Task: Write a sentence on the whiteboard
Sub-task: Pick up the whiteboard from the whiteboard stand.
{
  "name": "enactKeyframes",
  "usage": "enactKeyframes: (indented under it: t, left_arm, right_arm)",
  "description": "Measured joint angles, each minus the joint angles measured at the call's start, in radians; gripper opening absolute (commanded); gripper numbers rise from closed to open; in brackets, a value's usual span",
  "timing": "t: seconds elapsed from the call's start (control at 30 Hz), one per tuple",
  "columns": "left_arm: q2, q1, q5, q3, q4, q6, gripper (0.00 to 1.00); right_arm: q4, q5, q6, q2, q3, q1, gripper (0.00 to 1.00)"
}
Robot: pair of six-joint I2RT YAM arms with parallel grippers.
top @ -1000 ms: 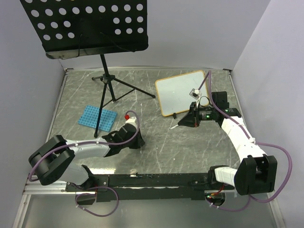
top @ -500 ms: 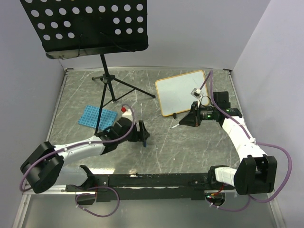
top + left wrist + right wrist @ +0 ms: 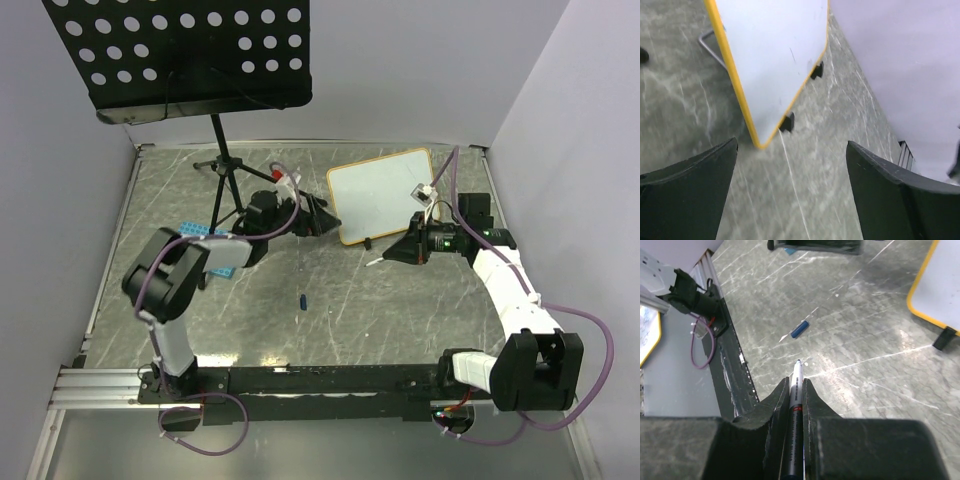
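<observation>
The whiteboard (image 3: 383,193), white with an orange frame and black feet, stands at the back right; its face (image 3: 775,50) looks blank, so the sentence is not in view. My left gripper (image 3: 324,222) hangs open and empty just off the board's left corner, and in its own view the jaws (image 3: 792,145) stand wide apart over bare table. My right gripper (image 3: 400,252) is shut on a marker (image 3: 796,405) just in front of the board's near edge. The uncapped tip (image 3: 374,263) points left and down. A blue marker cap (image 3: 302,299) lies loose on the table.
A black music stand (image 3: 180,55) on a tripod (image 3: 228,185) rises at the back left. A blue perforated rack (image 3: 210,243) lies under the left arm. The black rail (image 3: 320,380) runs along the near edge; grey walls close the back and sides.
My left arm swung from the near left up to the board's left corner and its gripper opened, leaving the blue cap on the table. The right gripper shifted slightly, still gripping the marker.
</observation>
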Motion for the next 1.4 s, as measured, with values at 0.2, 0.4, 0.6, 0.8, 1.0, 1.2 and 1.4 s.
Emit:
enactKeyframes:
  t: [0.2,0.4,0.6,0.8,1.0,1.2,1.4]
  left_arm:
    - [0.161,0.042,0.042,0.113,0.028,-0.010,0.86]
    - [0.299,0.063,0.111,0.222,0.090,-0.016,0.78]
    - [0.406,0.063,0.177,0.297,0.190,-0.050,0.63]
    - [0.522,0.074,0.245,0.386,0.349,-0.151,0.53]
    - [0.605,0.081,0.278,0.457,0.428,-0.222,0.36]
    - [0.644,0.082,0.308,0.544,0.454,-0.259,0.26]
    - [0.658,0.082,0.329,0.580,0.456,-0.287,0.01]
  right_arm:
    - [-0.001,-0.014,0.000,-0.011,0.000,-0.015,0.00]
    - [-0.001,-0.021,0.000,-0.012,0.000,-0.016,0.00]
    - [-0.002,-0.024,0.000,-0.012,0.000,-0.021,0.00]
    - [-0.003,-0.024,-0.003,-0.011,0.000,-0.021,0.00]
    - [-0.005,-0.024,-0.003,-0.011,0.000,-0.022,0.00]
    - [-0.009,-0.024,-0.004,-0.010,0.000,-0.022,0.00]
    - [-0.009,-0.025,-0.004,-0.010,0.000,-0.031,0.00]
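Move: The whiteboard's left edge, where the open left hand will grip, lies about 9 cm ahead, 6 cm to the right and 3 cm below; the board's middle is some 10 cm ahead and 17 cm right. The stand's near foot sits roughly 4 cm ahead, 9 cm right and 11 cm below, and the pen cap about 15 cm back, 7 cm left on the table. From the right hand, that edge is some 20 cm ahead, 10 cm left and 9 cm lower. Forward first, dipping about 4 cm, then increasingly to its right and a little back up, the left hand travels some 11 cm in all to the whiteboard's left edge. The wrist turns clockwise and rolls its left side down, roughly 20 degrees together, while the wide-open fingers close until they pinch the yellow rim. The right hand stays put, still gripping the uncapped pen. ##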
